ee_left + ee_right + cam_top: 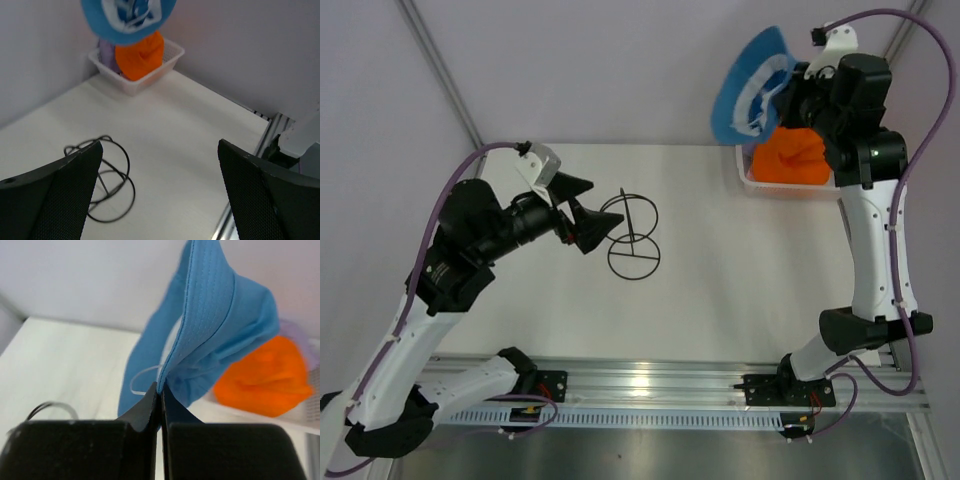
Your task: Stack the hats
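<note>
My right gripper point(161, 390) is raised over the far right corner, shut on the brim edge of the blue hat point(210, 325). The hat point(745, 85) hangs in the air just left of and above the white basket point(750, 180). An orange hat point(795, 158) lies crumpled in that basket. In the left wrist view a lavender hat point(106, 55) peeks out behind the orange hat point(140, 55). My left gripper point(588, 212) hovers open at the table's left, beside the wire stand, with nothing between its fingers.
A black wire stand point(632, 238) of looped rings sits mid-table, just right of the left gripper's fingers. The white mesh basket point(150, 82) stands in the far right corner against the wall. An aluminium rail point(650, 385) runs along the near edge.
</note>
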You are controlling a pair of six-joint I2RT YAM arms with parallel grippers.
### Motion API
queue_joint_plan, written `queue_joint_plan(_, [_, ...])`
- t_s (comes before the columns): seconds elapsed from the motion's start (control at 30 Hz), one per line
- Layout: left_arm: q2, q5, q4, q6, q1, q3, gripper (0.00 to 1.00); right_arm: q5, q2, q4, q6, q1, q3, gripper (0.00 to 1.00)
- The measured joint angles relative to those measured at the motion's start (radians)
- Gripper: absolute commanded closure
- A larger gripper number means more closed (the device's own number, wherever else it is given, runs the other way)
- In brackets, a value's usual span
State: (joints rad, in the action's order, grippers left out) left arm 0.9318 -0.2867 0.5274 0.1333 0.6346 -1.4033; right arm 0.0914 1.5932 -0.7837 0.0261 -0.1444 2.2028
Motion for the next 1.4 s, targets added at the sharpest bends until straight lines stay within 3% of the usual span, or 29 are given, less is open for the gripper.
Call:
queue_joint_plan(0.23, [0.163, -0.154, -0.229, -0.127, 0.011, -0.066, 0.00, 0.083, -0.006, -0.147, 0.063, -0.208, -0.047, 1.00])
queue_joint_plan(0.4, [0.331, -0.138, -0.245, -0.145, 0.068, -0.135, 0.04, 0.101, 0.003, -0.177, 0.150, -0.261, -0.070, 1.00])
queue_joint_plan(0.8, [0.549, 0.291, -0.162, -0.143, 0.290, -0.264, 0.07, -0.122, 0.005, -0.192, 0.502, -0.383, -0.072, 1.00])
queue_joint_plan(0.93, [0.625, 0.410, -0.154, -0.130, 0.306, -0.341, 0.20, -0.167, 0.005, -0.190, 0.581, -0.391, -0.083, 1.00])
queue_joint_plan(1.0, [0.655, 0.455, -0.150, -0.115, 0.304, -0.365, 0.38, -0.180, 0.003, -0.187, 0.603, -0.397, -0.098, 1.00])
queue_joint_plan(1.03, [0.666, 0.469, -0.147, -0.105, 0.303, -0.369, 0.55, -0.185, 0.000, -0.183, 0.610, -0.400, -0.108, 1.00])
queue_joint_plan(1.1, [0.678, 0.488, -0.139, -0.097, 0.302, -0.370, 0.75, -0.191, -0.009, -0.175, 0.616, -0.402, -0.134, 1.00])
queue_joint_plan(1.17, [0.682, 0.495, -0.134, -0.082, 0.302, -0.370, 0.77, -0.197, -0.019, -0.168, 0.621, -0.402, -0.155, 1.00])
queue_joint_plan(1.3, [0.682, 0.499, -0.134, -0.061, 0.305, -0.370, 0.99, -0.200, -0.036, -0.153, 0.629, -0.402, -0.177, 1.00])
queue_joint_plan(1.4, [0.682, 0.500, -0.134, -0.051, 0.305, -0.370, 0.99, -0.200, -0.054, -0.125, 0.629, -0.402, -0.207, 1.00])
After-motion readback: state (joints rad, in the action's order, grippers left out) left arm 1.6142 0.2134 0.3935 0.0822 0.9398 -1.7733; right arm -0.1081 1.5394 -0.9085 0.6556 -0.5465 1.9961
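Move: The right fingers already hold the blue hat by its brim. The hat's middle is about 26 cm ahead of the open left hand, 29 cm to its right and 5 cm above it, and some 5 cm ahead and 4 cm left of the right hand point. The wire hat stand is about 12 cm ahead, 7 cm right and 34 cm below the left hand. From the right hand, the stand is 11 cm back, 24 cm left and 39 cm down; the white basket is 13 cm ahead, 15 cm right and 41 cm down. Bring the left gripper about 16 cm right and 12 cm forward to the hat, rising briefly before sinking, then shut its wide-open fingers on the brim beside the right gripper. Meanwhile keep the right fingers shut on the hat, carry it some 14 cm left, back and down towards the stand, and tip and roll that wrist about 25 degrees each. ##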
